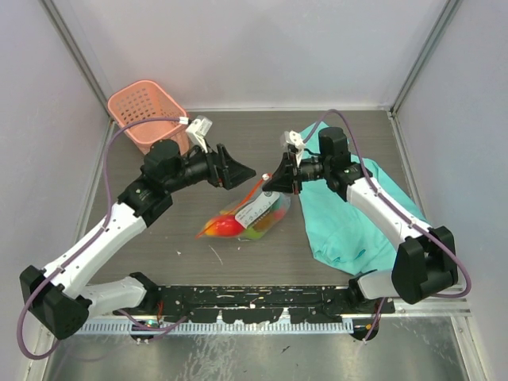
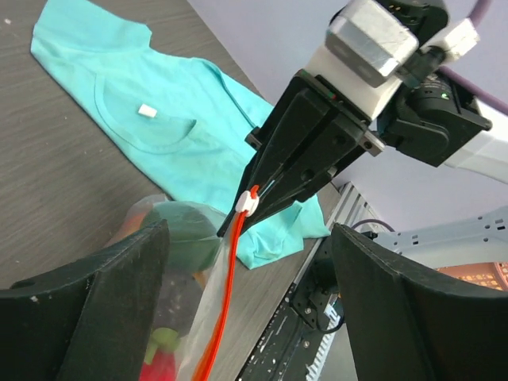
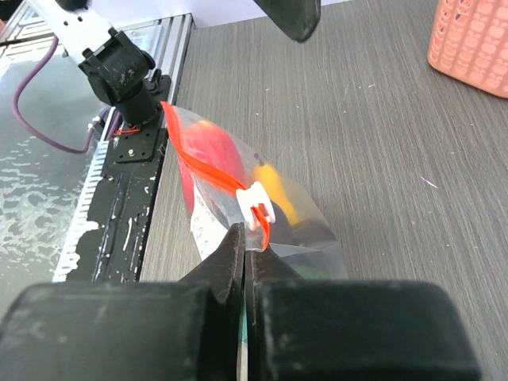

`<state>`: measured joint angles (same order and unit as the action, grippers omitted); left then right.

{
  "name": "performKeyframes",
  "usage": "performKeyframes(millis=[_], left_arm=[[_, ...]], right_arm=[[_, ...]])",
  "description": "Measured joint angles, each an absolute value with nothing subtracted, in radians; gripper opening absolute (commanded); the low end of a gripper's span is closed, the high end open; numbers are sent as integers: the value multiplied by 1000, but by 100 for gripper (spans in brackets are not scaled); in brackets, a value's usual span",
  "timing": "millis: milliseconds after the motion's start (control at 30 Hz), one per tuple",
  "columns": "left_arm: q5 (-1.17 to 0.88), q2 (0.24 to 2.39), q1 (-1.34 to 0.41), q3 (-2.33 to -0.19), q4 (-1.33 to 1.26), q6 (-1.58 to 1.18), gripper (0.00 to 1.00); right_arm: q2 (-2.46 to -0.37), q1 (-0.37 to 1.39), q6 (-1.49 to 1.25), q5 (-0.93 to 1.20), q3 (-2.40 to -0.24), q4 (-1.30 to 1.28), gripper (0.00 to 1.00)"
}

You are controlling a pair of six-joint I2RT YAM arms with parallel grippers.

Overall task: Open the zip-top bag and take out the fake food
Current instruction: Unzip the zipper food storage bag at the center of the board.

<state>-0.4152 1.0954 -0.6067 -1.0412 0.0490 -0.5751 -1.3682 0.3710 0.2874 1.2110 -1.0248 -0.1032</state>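
Note:
The zip-top bag (image 1: 248,214) hangs in the air between the arms. Its red-orange zip strip (image 2: 222,309) runs up to the white slider (image 2: 248,203). My right gripper (image 3: 244,238) is shut on the bag's top edge, just beside the slider (image 3: 258,205). Through the plastic show pieces of fake food (image 1: 226,226): red (image 3: 202,151), orange (image 3: 274,186) and green (image 2: 186,230). My left gripper (image 1: 238,171) hovers open just left of the held end. Its fingers (image 2: 95,294) are short of the strip.
A pink basket (image 1: 147,111) stands at the back left behind the left arm. A teal cloth (image 1: 349,218) lies spread under the right arm. The black mounting rail (image 1: 254,302) runs along the near edge.

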Motion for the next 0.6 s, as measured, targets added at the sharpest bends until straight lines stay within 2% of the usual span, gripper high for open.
performKeyframes(millis=[67, 167, 367, 467, 600], left_arm=[[-417, 1125, -607, -1065, 69, -588, 77], [-417, 1155, -612, -1091, 89, -591, 64], [-425, 1202, -630, -1138, 110, -582, 57], [-432, 1235, -644, -1168, 110, -580, 50], [-434, 1266, -666, -1185, 110, -573, 46]], right_arm=[[-1365, 362, 292, 1214, -1036, -121, 1], [-1361, 345, 294, 1220, -1046, -138, 1], [-1348, 319, 294, 1234, -1057, -161, 1], [-1348, 318, 294, 1242, -1059, -170, 1], [-1348, 318, 295, 1250, -1061, -182, 1]])
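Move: The white slider of the orange zip lies about 6 cm to the right of the open left fingers, 3 cm ahead and some 4 cm below them. The shut right fingers pinch the bag edge just beside it, about 2 cm right of the slider and level with it in depth; from the right hand it is thus 2 cm to the left. The red food in the bag lies about 4 cm left of the left hand, 11 cm back and 12 cm lower. No new touch yet: the left hand heads for the slider, going about 4 cm to the right with a slight forward start, and narrows its wide-open fingers to about half open. The right fingers keep their pinch on the bag edge beside the slider and carry it about 1.5 cm right and as much up, then stay there. ##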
